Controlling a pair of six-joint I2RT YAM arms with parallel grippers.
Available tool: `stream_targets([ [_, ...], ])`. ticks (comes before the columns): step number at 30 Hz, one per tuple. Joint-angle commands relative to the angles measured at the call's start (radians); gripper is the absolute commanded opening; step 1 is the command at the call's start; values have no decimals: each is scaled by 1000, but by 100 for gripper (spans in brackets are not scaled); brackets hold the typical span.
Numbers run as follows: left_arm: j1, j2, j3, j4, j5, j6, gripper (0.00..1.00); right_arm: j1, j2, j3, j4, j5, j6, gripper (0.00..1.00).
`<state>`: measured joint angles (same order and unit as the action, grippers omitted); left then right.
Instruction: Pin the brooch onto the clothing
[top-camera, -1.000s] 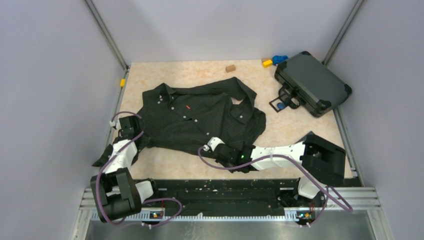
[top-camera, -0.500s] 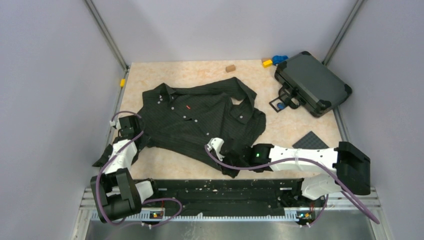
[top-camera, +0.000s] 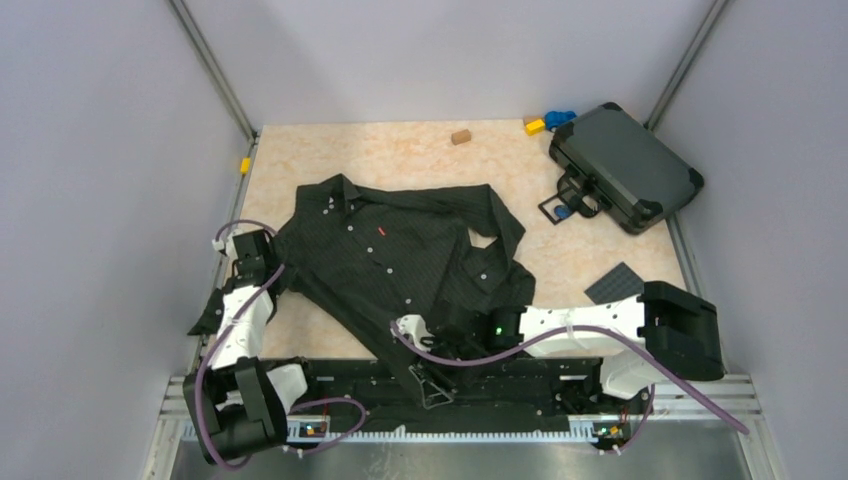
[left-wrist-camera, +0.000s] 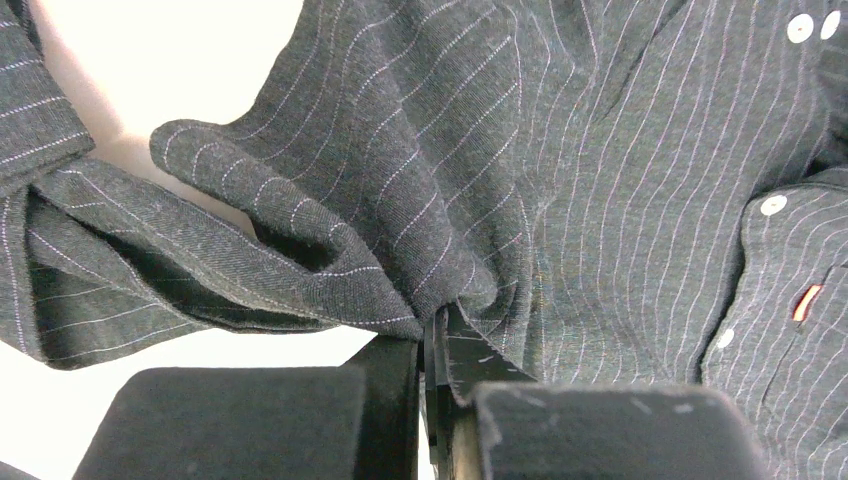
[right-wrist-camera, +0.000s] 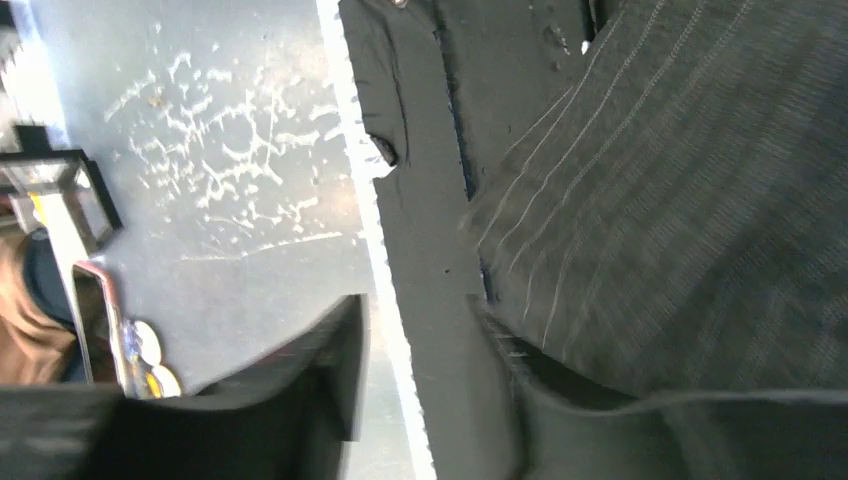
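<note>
The black pinstriped clothing (top-camera: 400, 250) lies spread over the middle of the table, its hem draped across the black rail at the near edge. My left gripper (top-camera: 252, 265) (left-wrist-camera: 435, 330) is shut on a fold at the clothing's left edge (left-wrist-camera: 600, 180). My right gripper (top-camera: 437, 350) (right-wrist-camera: 420, 370) hovers over the rail by the hem. Its jaws stand apart with nothing between them, and the clothing (right-wrist-camera: 680, 230) lies just beside one finger. A tiny blue piece, the brooch (top-camera: 563, 211), rests by the dark case's handle, far from both grippers.
A dark hard case (top-camera: 625, 165) sits at the back right, with a yellow brick (top-camera: 535, 126) and a blue toy piece (top-camera: 560, 118) behind it. A brown block (top-camera: 460, 136) lies at the back. A dark grey plate (top-camera: 615, 283) lies right of the shirt. The black rail (top-camera: 520, 385) borders the near edge.
The shirt has been dragged toward the near edge, so its hem now hangs over the rail. My right gripper moved left and nearer, then opened off the hem. The left gripper kept its hold.
</note>
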<state>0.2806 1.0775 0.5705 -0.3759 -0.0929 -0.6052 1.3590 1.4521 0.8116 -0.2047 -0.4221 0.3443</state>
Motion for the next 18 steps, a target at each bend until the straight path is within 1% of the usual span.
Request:
stream_targets([
  [1, 13, -72, 38, 6, -49, -22, 0, 14, -40, 40, 8, 23, 13, 52],
  [2, 14, -84, 40, 4, -58, -22, 4, 14, -59, 60, -21, 61, 18, 60],
  [3, 14, -96, 45, -1, -62, -15, 13, 13, -78, 78, -56, 119, 20, 67],
  [4, 14, -107, 54, -13, -64, 3, 27, 10, -95, 99, -97, 181, 17, 73],
  [5, 14, -116, 68, -29, -65, 14, 38, 0, -110, 118, -137, 229, 12, 77],
  [6, 11, -124, 81, -44, -71, 25, 46, -18, -123, 134, -172, 270, 10, 79],
  [7, 8, -135, 92, -58, -77, 40, 51, -49, -140, 142, -204, 308, 9, 80],
  [8, 1, -142, 104, -69, -83, 55, 54, -91, -148, 144, -227, 337, 10, 81],
  [10, -25, -152, 126, -99, -108, 66, 57, -189, -176, 135, -252, 388, 6, 83],
  [11, -47, -156, 134, -108, -117, 67, 60, -241, -181, 135, -266, 427, 1, 85],
  [12, -70, -158, 137, -113, -121, 66, 61, -302, -182, 136, -275, 457, -8, 86],
  [15, -145, -151, 141, -124, -111, 60, 62, -482, -154, 147, -277, 519, -28, 87],
  [17, -194, -149, 134, -116, -71, 62, 62, -593, -114, 164, -261, 545, -43, 88],
  [18, -218, -151, 126, -104, -40, 63, 62, -628, -92, 174, -251, 553, -52, 88],
])
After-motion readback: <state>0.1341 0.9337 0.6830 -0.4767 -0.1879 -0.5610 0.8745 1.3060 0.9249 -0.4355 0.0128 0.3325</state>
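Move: The buttoned cuff folded onto the shirt lies roughly 22 cm ahead of the right hand and 10 cm to its right, some 7 cm lower; the red tag is about 32 cm ahead and 10 cm left, the lowest front button 18 cm ahead and 5 cm left. The left hand still pinches a shirt fold right at its fingertips, with the red tag about 5 cm ahead and 21 cm right of it and the collar 13 cm ahead and 14 cm right. The right hand, its fingers already parting at the hem corner by the table's near edge, opens wide and swings forward some 22 cm and about 8 cm to the right, rising about 5 cm on the way and turning some 45 degrees clockwise, to come over the folded cuff with open fingers and without touching it. Meanwhile the left hand opens and lets go of its pinched fold, lifting about 6.5 cm, then edging right above the cloth towards the red tag, the wrist tipping only slightly. ##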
